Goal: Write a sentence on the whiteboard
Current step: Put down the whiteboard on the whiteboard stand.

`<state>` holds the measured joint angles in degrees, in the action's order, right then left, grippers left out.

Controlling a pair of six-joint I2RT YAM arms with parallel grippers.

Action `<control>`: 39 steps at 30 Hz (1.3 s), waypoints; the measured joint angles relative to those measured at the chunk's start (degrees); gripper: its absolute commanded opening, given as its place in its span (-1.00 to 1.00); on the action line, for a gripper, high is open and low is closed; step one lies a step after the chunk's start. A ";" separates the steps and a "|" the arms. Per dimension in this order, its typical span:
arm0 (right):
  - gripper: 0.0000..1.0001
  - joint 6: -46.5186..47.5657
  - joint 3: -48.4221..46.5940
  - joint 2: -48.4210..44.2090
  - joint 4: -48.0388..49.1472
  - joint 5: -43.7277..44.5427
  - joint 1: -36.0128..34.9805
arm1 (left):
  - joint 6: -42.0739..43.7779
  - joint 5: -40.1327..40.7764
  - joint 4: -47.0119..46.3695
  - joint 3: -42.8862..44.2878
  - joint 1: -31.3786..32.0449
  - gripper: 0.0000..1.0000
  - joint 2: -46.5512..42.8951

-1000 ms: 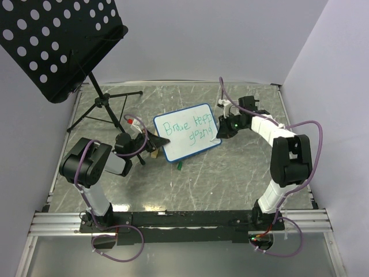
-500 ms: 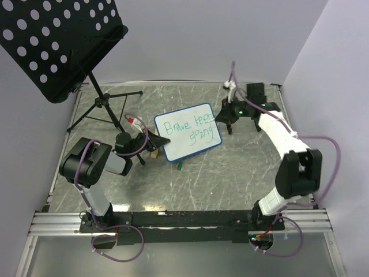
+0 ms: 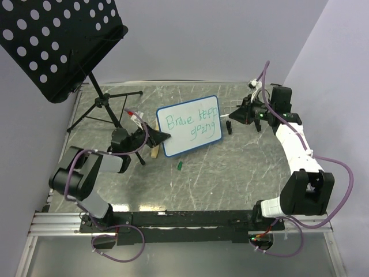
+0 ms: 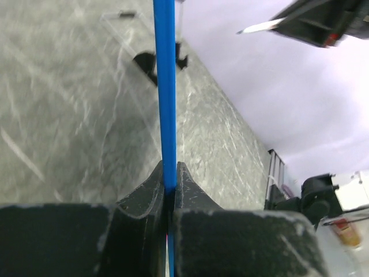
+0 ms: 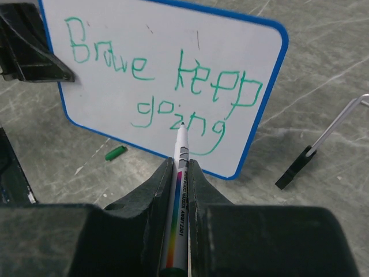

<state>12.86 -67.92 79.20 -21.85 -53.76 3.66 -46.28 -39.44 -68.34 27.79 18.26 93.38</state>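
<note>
The whiteboard [image 3: 190, 126], white with a blue rim, is held tilted up at its left edge by my left gripper [image 3: 163, 137], which is shut on the rim. In the left wrist view the rim [image 4: 165, 86] shows edge-on between the jaws of the left gripper [image 4: 170, 173]. The green sentence [image 3: 191, 122] reads "Brave keep going" in two lines and also shows in the right wrist view [image 5: 173, 86]. My right gripper [image 3: 233, 117] is off the board's right side, shut on a white marker [image 5: 182, 144] whose tip points at the board without touching it.
A black perforated music stand [image 3: 52, 40] on a tripod [image 3: 104, 109] fills the back left. A green marker cap [image 3: 180, 166] lies in front of the board. A small black clip [image 3: 230, 128] and a wooden block [image 3: 154, 152] sit near the board.
My right arm has swung away from the board towards the back right, marker still in hand. My left gripper has raised the board and shifted it slightly back and right.
</note>
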 measured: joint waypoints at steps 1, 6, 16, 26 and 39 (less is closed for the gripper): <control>-1.00 -0.09 0.15 -0.02 0.00 -0.31 0.15 | 0.92 -0.31 0.52 0.24 0.00 -0.98 -1.11; -1.00 -0.79 0.74 -1.38 0.15 -1.92 1.09 | 4.39 -1.51 0.90 1.40 0.00 -0.98 -6.34; -1.00 -1.84 0.52 -10.84 0.57 -3.34 8.00 | 6.73 -3.39 3.63 6.08 1.05 -0.98 -7.32; -1.00 -5.90 0.42 -13.86 2.56 -8.50 20.87 | 7.23 -4.31 5.29 30.49 7.02 -0.98 11.43; -1.00 -8.59 0.63 -14.45 4.70 -12.79 26.23 | 5.27 -1.42 10.38 66.69 13.16 -0.98 43.82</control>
<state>4.27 -67.29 64.75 -17.15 -66.54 29.89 -41.01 -40.86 -57.95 94.48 31.42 137.21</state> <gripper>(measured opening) 0.186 0.066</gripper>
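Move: The whiteboard, already pinched by its left edge in the left hand, is going to the whiteboard stand, whose middle lies about 33 cm to that hand's right, 15 cm ahead and 8 cm lower. The rolling pin is roughly 6 cm left and 7 cm ahead, the green cap 5 cm right and 9 cm back, both on the table. From the right hand, which holds the marker, the stand is some 6 cm right, 10 cm ahead and 18 cm below. The whiteboard, still gripped by its left edge, is first raised about 9 cm by the left hand, fingers tipping up, then swung right and forward (some 19 and 14 cm) over to the stand, turning clockwise and sinking 6 cm late on. The right hand, keeping the marker, clears to the right and up, about 11 cm and 10 cm, slightly back, also turning clockwise. ##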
